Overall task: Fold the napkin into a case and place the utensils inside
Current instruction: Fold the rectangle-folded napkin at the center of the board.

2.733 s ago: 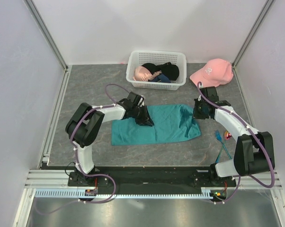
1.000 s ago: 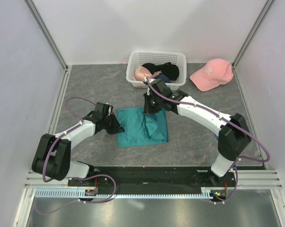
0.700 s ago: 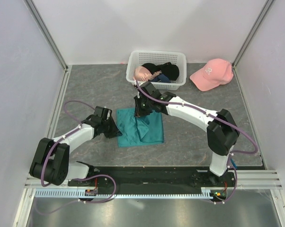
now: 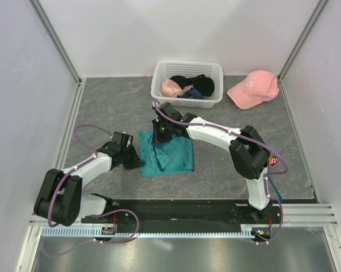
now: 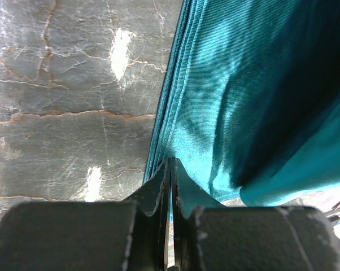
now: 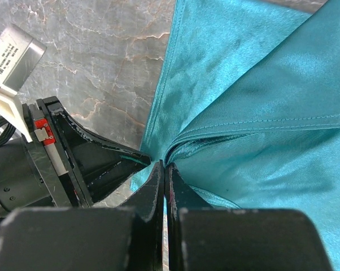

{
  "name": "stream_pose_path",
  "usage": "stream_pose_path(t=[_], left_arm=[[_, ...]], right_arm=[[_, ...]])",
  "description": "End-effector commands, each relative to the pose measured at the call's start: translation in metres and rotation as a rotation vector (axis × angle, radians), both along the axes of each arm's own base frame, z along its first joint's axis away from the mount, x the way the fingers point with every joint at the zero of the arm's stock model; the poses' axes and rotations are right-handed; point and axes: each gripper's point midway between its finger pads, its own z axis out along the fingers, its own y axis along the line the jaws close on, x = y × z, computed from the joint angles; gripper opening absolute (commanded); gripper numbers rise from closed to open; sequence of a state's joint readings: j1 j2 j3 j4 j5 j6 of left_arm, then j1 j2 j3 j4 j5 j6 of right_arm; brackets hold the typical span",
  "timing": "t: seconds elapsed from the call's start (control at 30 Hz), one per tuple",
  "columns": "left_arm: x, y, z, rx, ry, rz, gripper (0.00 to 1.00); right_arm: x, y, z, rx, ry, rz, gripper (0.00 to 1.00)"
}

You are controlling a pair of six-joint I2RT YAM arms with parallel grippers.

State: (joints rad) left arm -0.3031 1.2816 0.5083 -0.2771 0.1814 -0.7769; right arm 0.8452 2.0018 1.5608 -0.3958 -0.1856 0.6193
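Observation:
The teal napkin (image 4: 173, 156) lies folded over into a rough square mid-table, and it fills part of the left wrist view (image 5: 243, 101) and part of the right wrist view (image 6: 260, 113). My left gripper (image 4: 139, 162) is at its left edge, shut on the layered hem (image 5: 170, 164). My right gripper (image 4: 156, 137) is at the far left corner, shut on a bunched fold (image 6: 164, 166), close to the left gripper's tip (image 6: 144, 159). The utensils lie at the right by the right arm: a red-headed one (image 4: 275, 162) and a blue one (image 4: 278, 195), both partly hidden.
A white lattice basket (image 4: 186, 67) holding dark and pink garments stands at the back centre. A pink cap (image 4: 252, 88) sits at the back right. The right arm stretches across the table above the napkin's right side. Walls close in on both sides.
The napkin lay spread wide; my right gripper has carried its right end over to the left, doubling it. My left gripper moved to the left edge and closed on the hem.

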Motion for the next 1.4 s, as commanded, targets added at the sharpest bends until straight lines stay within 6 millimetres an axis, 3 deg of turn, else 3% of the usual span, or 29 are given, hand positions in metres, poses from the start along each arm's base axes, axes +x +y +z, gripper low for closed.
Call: stream_pose_path(t=[0.0,0.33,0.73,0.93,1.37], left_arm=[[0.004,0.005,0.001,0.015,-0.031,0.028,0.07],[0.001,0.006,0.000,0.013,-0.032,0.031,0.07],[0.000,0.005,0.001,0.007,-0.036,0.032,0.06],[0.000,0.005,0.001,0.006,-0.034,0.029,0.06],[-0.001,0.004,0.004,-0.001,-0.042,0.030,0.06]], right_arm=[[0.002,0.022,0.016,0.068,-0.021,0.022,0.00],[-0.005,0.031,-0.001,0.054,0.016,0.041,0.00],[-0.011,0.043,-0.009,0.068,0.044,0.050,0.00],[-0.015,0.047,-0.003,0.078,0.035,0.060,0.00],[-0.009,0.054,-0.029,0.054,0.052,0.055,0.00]])
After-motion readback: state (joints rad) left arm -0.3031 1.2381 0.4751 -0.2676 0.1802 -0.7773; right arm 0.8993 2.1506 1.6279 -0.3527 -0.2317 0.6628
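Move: The right hand holds the lifted end of the napkin's flap. The spot it is bound for, the napkin's left edge by the left fingertips, lies about 6 cm to its left, 5 cm back and 8 cm below. The napkin's far left corner is some 9 cm ahead and 7 cm left, its right-hand fold about 17 cm to the right and level with the hand, the white basket roughly 30 cm ahead and 15 cm right. That same edge spot is right under the left hand, about 1 cm below. Keeping its shut fingers on the flap, the right hand sinks about 4 cm while carrying it some 4 cm left and 2 cm back, over the lower layer towards the left edge beside the left gripper, its attitude hardly changing. The left hand stays in place with its nearly closed fingertips resting on that edge by the near corner, while the right fingers come down beside them. ##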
